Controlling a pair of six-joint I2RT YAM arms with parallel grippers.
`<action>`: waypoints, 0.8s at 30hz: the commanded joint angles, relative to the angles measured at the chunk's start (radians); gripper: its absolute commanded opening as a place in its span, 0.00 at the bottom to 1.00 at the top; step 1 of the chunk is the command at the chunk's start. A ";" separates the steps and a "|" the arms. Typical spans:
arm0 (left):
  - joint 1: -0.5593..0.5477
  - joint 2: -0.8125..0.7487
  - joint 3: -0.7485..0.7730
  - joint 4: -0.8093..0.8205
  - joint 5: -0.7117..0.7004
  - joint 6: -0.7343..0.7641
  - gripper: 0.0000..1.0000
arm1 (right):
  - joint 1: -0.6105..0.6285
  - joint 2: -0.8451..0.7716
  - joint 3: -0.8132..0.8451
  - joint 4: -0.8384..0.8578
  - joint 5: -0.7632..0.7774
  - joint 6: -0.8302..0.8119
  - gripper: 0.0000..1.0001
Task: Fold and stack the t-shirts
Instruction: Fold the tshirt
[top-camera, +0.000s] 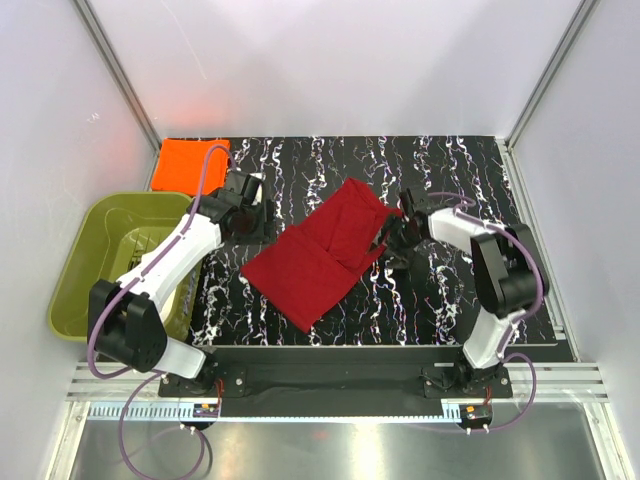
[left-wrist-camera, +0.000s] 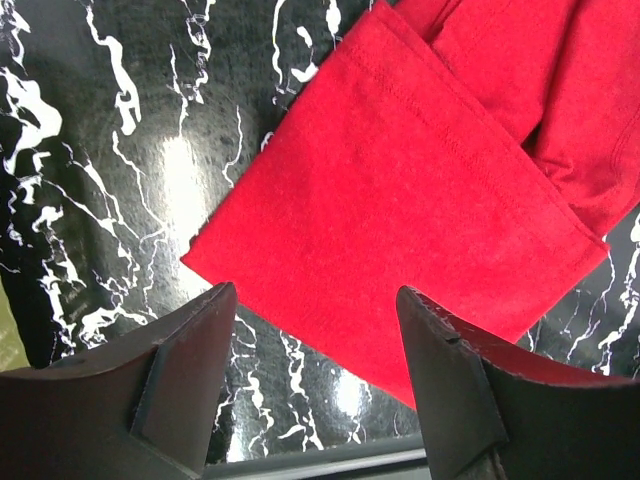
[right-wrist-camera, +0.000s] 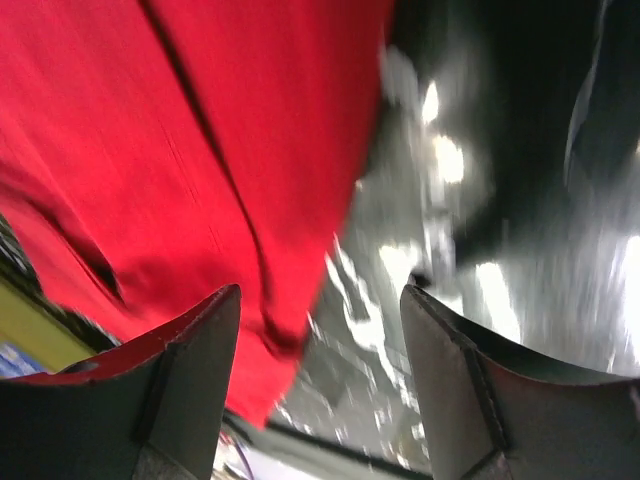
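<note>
The dark red t-shirt (top-camera: 318, 252) lies partly folded and slanted in the middle of the black marbled table; it also fills the left wrist view (left-wrist-camera: 420, 190) and the left of the blurred right wrist view (right-wrist-camera: 170, 140). The orange t-shirt (top-camera: 189, 164) lies folded flat at the back left corner. My left gripper (top-camera: 254, 207) hovers just left of the red shirt's edge, open and empty (left-wrist-camera: 315, 300), with the shirt's corner ahead of its fingertips. My right gripper (top-camera: 386, 240) is at the shirt's right edge, open (right-wrist-camera: 320, 300), and nothing is between its fingers.
An olive-green plastic tub (top-camera: 105, 262) stands off the table's left side, next to the left arm. White walls and metal posts enclose the table (top-camera: 450, 300). A dark rail (top-camera: 330, 360) runs along the near edge by the arm bases.
</note>
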 joint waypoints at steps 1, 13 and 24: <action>0.002 -0.012 0.014 -0.020 0.030 -0.017 0.69 | -0.033 0.089 0.139 0.009 0.032 -0.058 0.72; -0.012 -0.199 -0.325 0.106 0.021 -0.415 0.67 | -0.080 0.160 0.212 -0.005 -0.019 -0.101 0.75; -0.137 -0.170 -0.179 0.046 -0.056 -0.353 0.66 | -0.189 0.514 0.739 -0.198 -0.065 -0.248 0.76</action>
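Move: The red shirt's right corner lies about 9 cm ahead of the right hand, 3 cm to its right and a couple below; the shirt's far corner is 17 cm ahead and 7 cm left. From the raised left hand, the shirt's left corner is some 5 cm back, 4 cm left and 14 cm below, and its near corner 20 cm back and 9 cm right. Open right hand sweeps about 14 cm forward along the shirt's right edge; left dips back 9 cm, half returns. ##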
